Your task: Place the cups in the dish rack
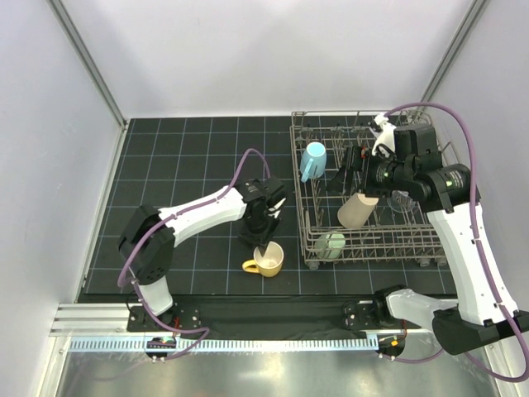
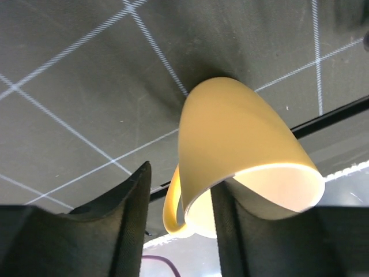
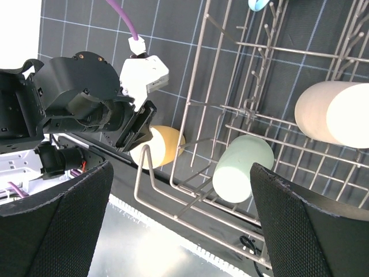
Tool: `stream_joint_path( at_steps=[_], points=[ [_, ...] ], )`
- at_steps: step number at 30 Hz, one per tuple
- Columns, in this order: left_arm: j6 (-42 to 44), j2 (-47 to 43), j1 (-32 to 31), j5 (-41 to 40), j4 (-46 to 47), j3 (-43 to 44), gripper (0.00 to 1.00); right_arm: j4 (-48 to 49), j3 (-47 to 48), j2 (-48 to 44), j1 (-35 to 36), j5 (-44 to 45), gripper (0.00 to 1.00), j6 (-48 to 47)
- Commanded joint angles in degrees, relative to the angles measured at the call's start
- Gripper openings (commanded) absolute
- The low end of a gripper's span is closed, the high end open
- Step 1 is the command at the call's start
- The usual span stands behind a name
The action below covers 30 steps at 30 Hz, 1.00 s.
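Observation:
A yellow mug [image 1: 269,259] stands on the black mat just left of the dish rack [image 1: 430,240]. My left gripper [image 1: 263,240] reaches down onto its rim. In the left wrist view the mug [image 2: 242,133] has one finger [image 2: 236,231] inside it and the other finger [image 2: 130,219] outside. The mug's wall and handle lie between them, with a gap still showing on the outer side. In the rack lie a light blue cup [image 1: 313,157], a tan tumbler [image 1: 358,209] and a pale green cup [image 1: 331,245]. My right gripper [image 1: 345,172] hovers open over the rack, holding nothing.
The right wrist view looks down through the rack's wires [image 3: 196,86] at the pale green cup [image 3: 242,167], the tan tumbler [image 3: 331,112] and the yellow mug [image 3: 164,144]. White walls enclose the mat. A metal ledge [image 1: 248,372] runs along the near edge.

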Motion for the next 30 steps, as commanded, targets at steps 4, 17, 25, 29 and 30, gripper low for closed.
stream_joint_path(
  at_steps=[4, 17, 25, 29, 30],
  points=[
    [-1.13, -1.25, -0.15, 6.27, 5.47, -2.30, 0.32, -0.86, -0.46, -1.29, 0.14, 1.23, 1.00, 0.24],
    [-4.81, -8.81, 1.96, 0.40, -4.25, 4.28, 0.00, -3.67, 6.38, 2.40, 0.22, 1.23, 1.00, -1.25],
    [-12.55, -16.10, 6.09, -0.23, -9.55, 22.64, 0.00, -4.12, 12.80, 6.09, 0.22, -2.90, 1.00, -2.75],
    [-16.86, -19.43, 8.11, 6.61, -5.17, 30.12, 0.00, -2.02, 16.58, 8.20, 0.22, -11.92, 1.00, -3.10],
    [-18.17, -20.67, 9.25, 8.46, -3.16, 29.87, 0.00, -1.05, 16.85, 8.38, 0.14, -13.96, 1.00, -2.93]
  ],
)
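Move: The yellow cup's middle lies about 5 cm back from the left hand, 2 cm to its right and 3 cm lower. In the dish rack, the green cup stands some 17 cm right of this hand and level with it; the blue cup is 23 cm ahead and 13 cm right. From the right hand, the yellow cup lies roughly 10 cm back, 18 cm left and 27 cm below. The left hand pinches the yellow cup's far wall, then lifts the cup some 24 cm, fingers swinging rightward. ##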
